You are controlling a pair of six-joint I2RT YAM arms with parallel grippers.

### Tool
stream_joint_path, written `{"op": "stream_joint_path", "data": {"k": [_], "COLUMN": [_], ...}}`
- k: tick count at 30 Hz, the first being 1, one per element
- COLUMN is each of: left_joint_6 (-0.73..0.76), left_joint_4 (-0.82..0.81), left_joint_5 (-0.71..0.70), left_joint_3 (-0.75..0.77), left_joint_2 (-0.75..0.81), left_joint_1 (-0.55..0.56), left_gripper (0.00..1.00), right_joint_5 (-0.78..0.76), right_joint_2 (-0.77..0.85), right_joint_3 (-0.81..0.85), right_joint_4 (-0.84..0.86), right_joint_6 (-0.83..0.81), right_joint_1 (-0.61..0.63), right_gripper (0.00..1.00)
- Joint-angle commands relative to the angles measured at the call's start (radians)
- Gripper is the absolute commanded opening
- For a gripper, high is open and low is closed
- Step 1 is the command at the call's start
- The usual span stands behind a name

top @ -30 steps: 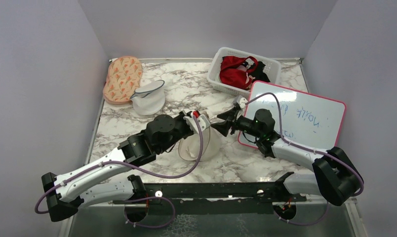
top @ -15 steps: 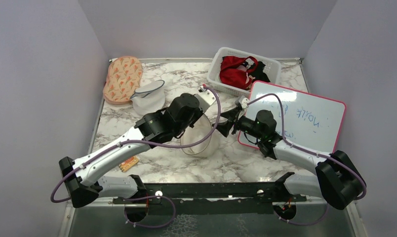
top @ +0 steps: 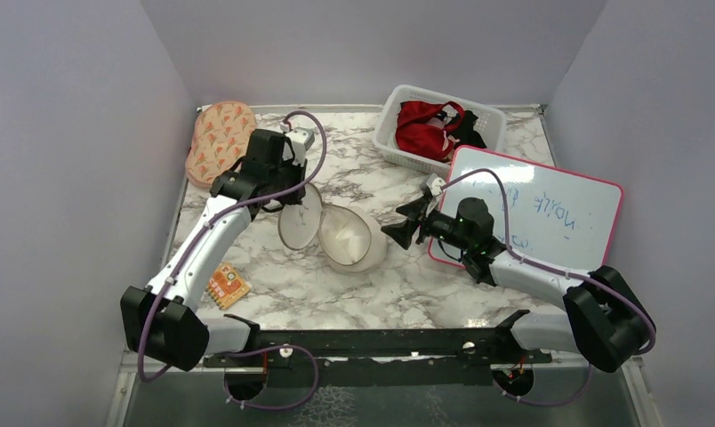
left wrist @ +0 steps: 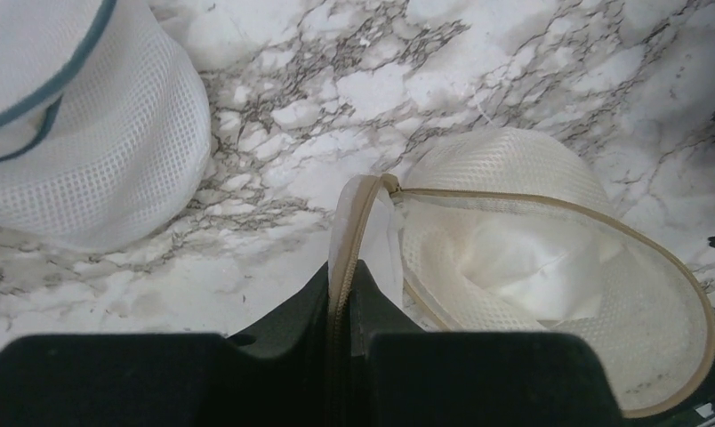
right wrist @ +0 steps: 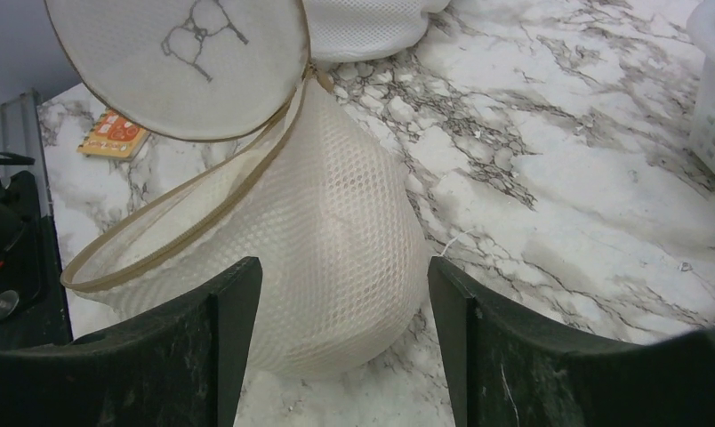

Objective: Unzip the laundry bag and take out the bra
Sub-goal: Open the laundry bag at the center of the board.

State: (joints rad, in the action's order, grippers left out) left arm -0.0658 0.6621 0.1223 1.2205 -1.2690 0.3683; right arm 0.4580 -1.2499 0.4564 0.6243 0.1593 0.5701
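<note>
The cream laundry bag (top: 377, 253) lies unzipped mid-table, its flat lid (top: 298, 227) swung up to the left. My left gripper (top: 289, 194) is shut on the lid's zip edge (left wrist: 340, 267). Inside the mesh bowl lies the white bra (left wrist: 534, 267), seen from above as pale fabric (top: 343, 237). My right gripper (top: 397, 233) stands open just right of the bag. Its fingers (right wrist: 234, 302) flank the bowl's rounded mesh side (right wrist: 336, 222) without clamping it. The lid's dark line drawing (right wrist: 198, 31) faces the right wrist camera.
A white-and-grey round pouch (left wrist: 87, 133) sits beside the left gripper. An orange-patterned pouch (top: 220, 140) lies at the back left. A white basket (top: 478, 116) holds a red garment (top: 425, 129). A pink-framed whiteboard (top: 541, 209) lies at the right. A small orange card (top: 228, 285) is near the front.
My left arm swung back and to the left with the zip edge, and the lid folded open. My right gripper opened wider.
</note>
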Motion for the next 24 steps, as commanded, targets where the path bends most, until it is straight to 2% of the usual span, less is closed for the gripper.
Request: {"op": "stream_joint_path", "data": {"k": [1, 4, 6, 8, 9, 10, 13, 15, 18, 21, 24], "left_joint_6": [0.006, 0.018, 0.014, 0.025, 0.028, 0.030, 0.019, 0.003, -0.007, -0.001, 0.017], "left_joint_4": [-0.004, -0.008, -0.011, -0.026, -0.042, -0.067, -0.183, -0.294, -0.503, -0.688, -0.748], "left_joint_5": [0.045, -0.075, -0.209, -0.273, -0.275, -0.257, -0.172, -0.128, -0.073, -0.055, -0.066], "left_joint_3": [-0.044, -0.053, -0.054, -0.048, -0.041, -0.035, -0.030, -0.043, -0.089, -0.132, -0.107], "left_joint_2": [-0.038, -0.059, -0.054, -0.027, 0.002, 0.025, 0.101, 0.146, 0.201, 0.221, 0.206], "left_joint_1": [-0.057, -0.061, -0.060, -0.061, -0.060, -0.061, -0.060, -0.060, -0.060, -0.060, -0.061], "left_gripper": [0.02, 0.11, 0.25, 0.38, 0.50, 0.57, 0.69, 0.81, 0.90, 0.93, 0.93], "right_joint_5": [0.022, 0.027, 0.023, 0.012, 0.006, -0.002, -0.012, -0.014, -0.009, 0.001, -0.020], "right_joint_2": [-0.018, -0.027, -0.029, -0.028, -0.029, -0.031, -0.026, -0.010, 0.012, 0.015, -0.005], "right_joint_3": [0.028, 0.030, 0.031, 0.030, 0.038, 0.054, 0.127, 0.169, 0.244, 0.339, 0.449], "right_joint_4": [-0.009, -0.007, -0.009, -0.013, -0.029, -0.061, -0.171, -0.261, -0.409, -0.546, -0.675], "right_joint_6": [-0.014, -0.014, -0.015, -0.013, -0.009, -0.004, 0.024, 0.043, 0.072, 0.102, 0.119], "right_joint_1": [-0.003, -0.003, -0.003, -0.003, -0.003, -0.003, -0.003, -0.001, 0.004, 0.041, 0.124], "right_gripper": [0.68, 0.68, 0.68, 0.68, 0.68, 0.68, 0.68, 0.68, 0.68, 0.68, 0.69]}}
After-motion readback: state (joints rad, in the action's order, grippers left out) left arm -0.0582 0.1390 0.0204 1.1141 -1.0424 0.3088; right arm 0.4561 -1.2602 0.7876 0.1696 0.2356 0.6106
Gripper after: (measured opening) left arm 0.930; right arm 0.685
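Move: The left hand still pinches the rim of the laundry bag's raised lid. The bare marble it goes to is about 3 cm to its left, 2 cm ahead and 14 cm below. The bag's body stands some 11 cm to its right and 4 cm nearer the base, and the teal-rimmed white bag about 9 cm left and 10 cm ahead. From the right hand, that patch of marble is some 20 cm left and 6 cm ahead, the bag's body about 8 cm left and 1 cm ahead. Still pinching the lid's rim, the left hand swings it about 5 cm left and 5 cm down, away from the bag's mouth, then opens wide and lets go. It climbs quickly, nearly 19 cm, easing forward as the wrist tips the fingers up some 35 degrees. Late on, the open right hand rises about 5 cm beside the bag, edging left and tipping slightly down. ##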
